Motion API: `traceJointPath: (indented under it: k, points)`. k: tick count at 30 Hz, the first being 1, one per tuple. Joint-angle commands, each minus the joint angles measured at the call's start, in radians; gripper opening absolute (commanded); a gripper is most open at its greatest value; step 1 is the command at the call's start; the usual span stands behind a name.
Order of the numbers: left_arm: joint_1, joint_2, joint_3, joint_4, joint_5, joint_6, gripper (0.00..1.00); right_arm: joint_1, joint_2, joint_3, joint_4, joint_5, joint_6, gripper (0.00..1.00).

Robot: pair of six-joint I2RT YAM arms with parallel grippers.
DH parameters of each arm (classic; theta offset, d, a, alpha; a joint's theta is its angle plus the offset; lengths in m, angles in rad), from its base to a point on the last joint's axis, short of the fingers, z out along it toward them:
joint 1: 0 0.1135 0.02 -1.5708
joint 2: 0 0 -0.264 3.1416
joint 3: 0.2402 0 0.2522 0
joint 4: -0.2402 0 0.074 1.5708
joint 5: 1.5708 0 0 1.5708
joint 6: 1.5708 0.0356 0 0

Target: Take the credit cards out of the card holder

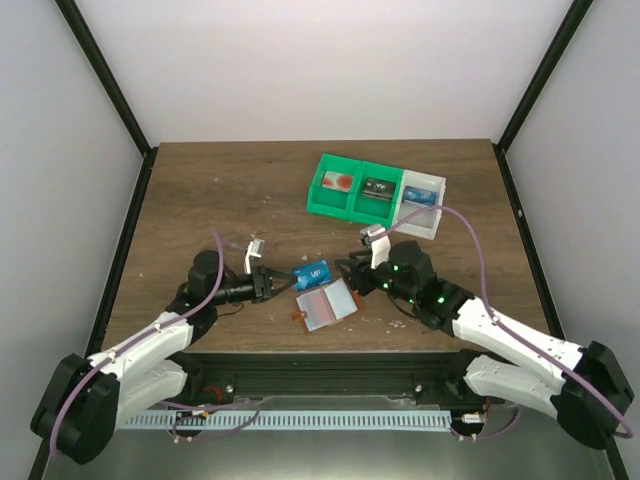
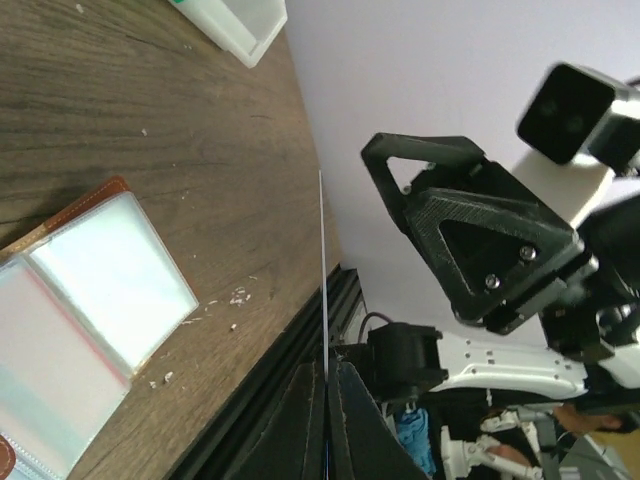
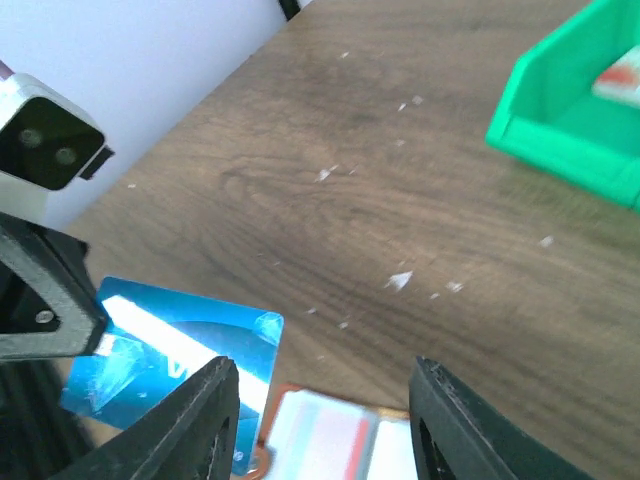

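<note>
The card holder (image 1: 328, 304) lies open on the table, its pale inner pockets facing up; it also shows in the left wrist view (image 2: 95, 290) and the right wrist view (image 3: 335, 440). My left gripper (image 1: 270, 283) is shut on a blue credit card (image 1: 313, 273) and holds it well above the table, just behind the holder. In the left wrist view that card (image 2: 323, 260) appears edge-on, as a thin line between the pressed jaws (image 2: 327, 378). My right gripper (image 1: 352, 270) stands open close to the card's right end, with nothing between its fingers (image 3: 325, 375); the blue card (image 3: 170, 345) sits at its left finger.
A green bin (image 1: 350, 190) and a white bin (image 1: 424, 207) stand side by side at the back right. The green one holds a white card with a red mark (image 1: 340, 182). Its corner shows in the right wrist view (image 3: 575, 120). Pale crumbs dot the wood.
</note>
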Motion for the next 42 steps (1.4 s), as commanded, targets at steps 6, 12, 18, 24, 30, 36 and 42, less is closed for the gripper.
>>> traceJointPath:
  k: [6, 12, 18, 24, 30, 36, 42]
  points:
    - [0.005, -0.008, 0.028, 0.026, 0.076, 0.099, 0.00, -0.119, 0.066, -0.020, 0.122, -0.543, 0.341, 0.47]
    - [0.005, -0.028, 0.038, 0.024, 0.073, 0.100, 0.00, -0.139, 0.085, -0.056, 0.177, -0.586, 0.438, 0.46]
    - [0.004, -0.045, 0.039, 0.026, 0.068, 0.091, 0.00, -0.140, 0.101, -0.069, 0.170, -0.597, 0.455, 0.44]
    - [0.005, -0.049, 0.034, 0.026, 0.067, 0.090, 0.00, -0.140, 0.085, -0.107, 0.243, -0.627, 0.492, 0.28]
    - [0.005, -0.058, 0.020, 0.029, 0.059, 0.087, 0.00, -0.140, 0.052, -0.145, 0.282, -0.605, 0.520, 0.01]
    - [0.005, -0.072, 0.018, 0.002, 0.033, 0.104, 0.05, -0.141, 0.011, -0.170, 0.298, -0.579, 0.519, 0.00]
    - [0.005, -0.088, 0.039, -0.085, -0.025, 0.132, 0.59, -0.142, -0.019, -0.162, 0.266, -0.531, 0.500, 0.01]
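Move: The blue card is already out, pinched by the left gripper at its left edge, with its middle about 4 cm to that hand's right, 1 cm ahead and at its height. From the open, empty right hand the card's middle lies roughly 8 cm to the left, 2 cm back and a bit lower. The open card holder lies some 12 cm below the right hand, about 5 cm left and 5 cm back of it. The blue card changes hands: the right hand comes back about 5 cm and a little left, dipping then rising again, while its wrist turns some 40 degrees so the fingers point squarely left, and it shuts them on the card's right-hand part. The left hand holds the card, rising about 2 cm and easing slightly back, and at the end opens to let go. ##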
